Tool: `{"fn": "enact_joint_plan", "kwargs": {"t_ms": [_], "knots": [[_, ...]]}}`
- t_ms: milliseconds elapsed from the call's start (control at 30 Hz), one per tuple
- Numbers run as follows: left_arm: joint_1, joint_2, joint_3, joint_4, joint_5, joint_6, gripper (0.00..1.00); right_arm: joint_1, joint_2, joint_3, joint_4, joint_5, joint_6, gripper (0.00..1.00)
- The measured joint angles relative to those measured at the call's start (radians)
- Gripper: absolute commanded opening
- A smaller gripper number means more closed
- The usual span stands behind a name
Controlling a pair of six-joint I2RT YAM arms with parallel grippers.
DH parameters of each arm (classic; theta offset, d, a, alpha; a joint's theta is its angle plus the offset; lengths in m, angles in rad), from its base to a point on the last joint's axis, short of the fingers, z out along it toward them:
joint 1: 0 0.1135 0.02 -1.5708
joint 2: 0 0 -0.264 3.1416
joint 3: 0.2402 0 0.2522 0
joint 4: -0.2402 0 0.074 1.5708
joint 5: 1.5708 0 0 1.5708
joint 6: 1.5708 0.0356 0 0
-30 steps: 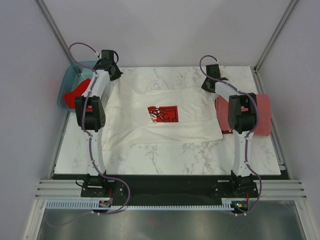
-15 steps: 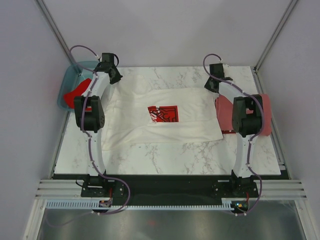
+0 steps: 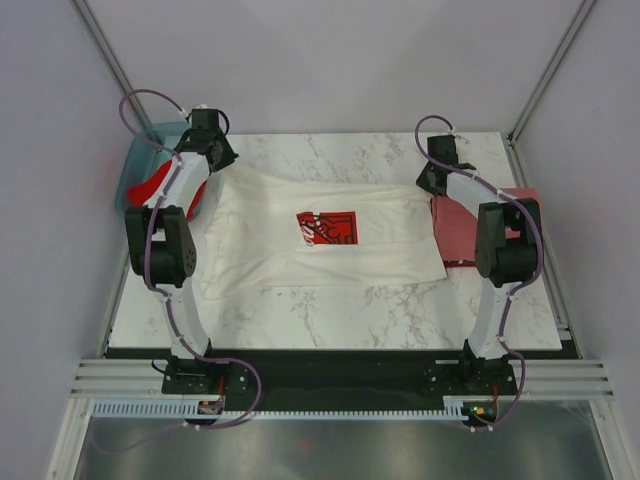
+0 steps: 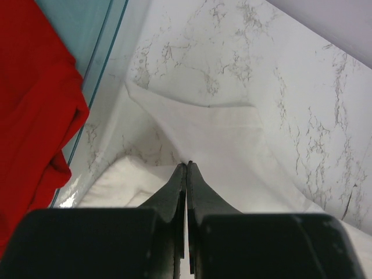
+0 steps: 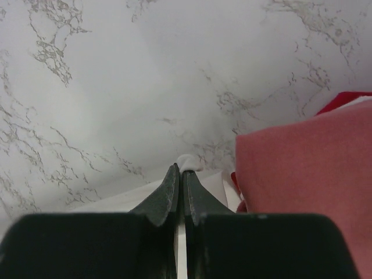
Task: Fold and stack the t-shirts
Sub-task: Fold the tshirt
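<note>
The white t-shirt with a red-and-black square print lies spread on the marble table. My left gripper is shut on its far left corner; in the left wrist view the gripper pinches white cloth. My right gripper is shut on its far right corner; in the right wrist view the gripper holds a tuft of white cloth. The dull brick-red shirt lies folded at the right, also in the right wrist view. The bright red shirt sits in the tub, also in the left wrist view.
A translucent teal plastic tub stands at the table's far left corner; its wall shows in the left wrist view. Grey enclosure walls surround the table. A black strip and metal rails run along the near edge.
Both grippers have moved up and slightly outward with the shirt's far corners. The arms' elbows have swung outward.
</note>
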Motion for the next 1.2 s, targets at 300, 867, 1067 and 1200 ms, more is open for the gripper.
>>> {"fn": "enact_joint_plan", "kwargs": {"t_ms": [300,867,1067,1200], "knots": [[0.000,-0.190,-0.224,0.062,-0.003,0.014,0.02,0.000,-0.134,-0.135,0.019,-0.016,-0.001,0.00],[-0.002,-0.526,-0.570,0.094,-0.024,0.018,0.02,0.011,-0.382,-0.391,0.029,-0.018,-0.019,0.00],[-0.009,-0.659,-0.666,0.089,-0.024,0.018,0.02,0.013,-0.434,-0.433,0.029,-0.018,-0.028,0.00],[-0.014,-0.715,-0.709,0.079,-0.025,0.018,0.02,0.013,-0.440,-0.455,0.029,-0.016,-0.035,0.01]]}}
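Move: Both hands already hold the far edge of the white t-shirt clear of the table. For the left hand the shirt's near edge is about 31 cm back, 3 left and 15 below; the red print is 12 back and 26 right, and the blue bin about level and 19 left. For the right hand the near edge is some 21 cm back, level sideways and 7 below, the print 8 back and 30 left, the pink stack 8 back and 15 right. Fingers shut on the white cloth throughout, both hands carry the raised far edge back over the part still lying on the table, towards the near edge, the left going faster and covering about 17 cm to the right's 11. Each climbs 3 to 4 cm on the way with hardly any wrist turn, the left drawing back past the blue bin and the right alongside the pink stack. ##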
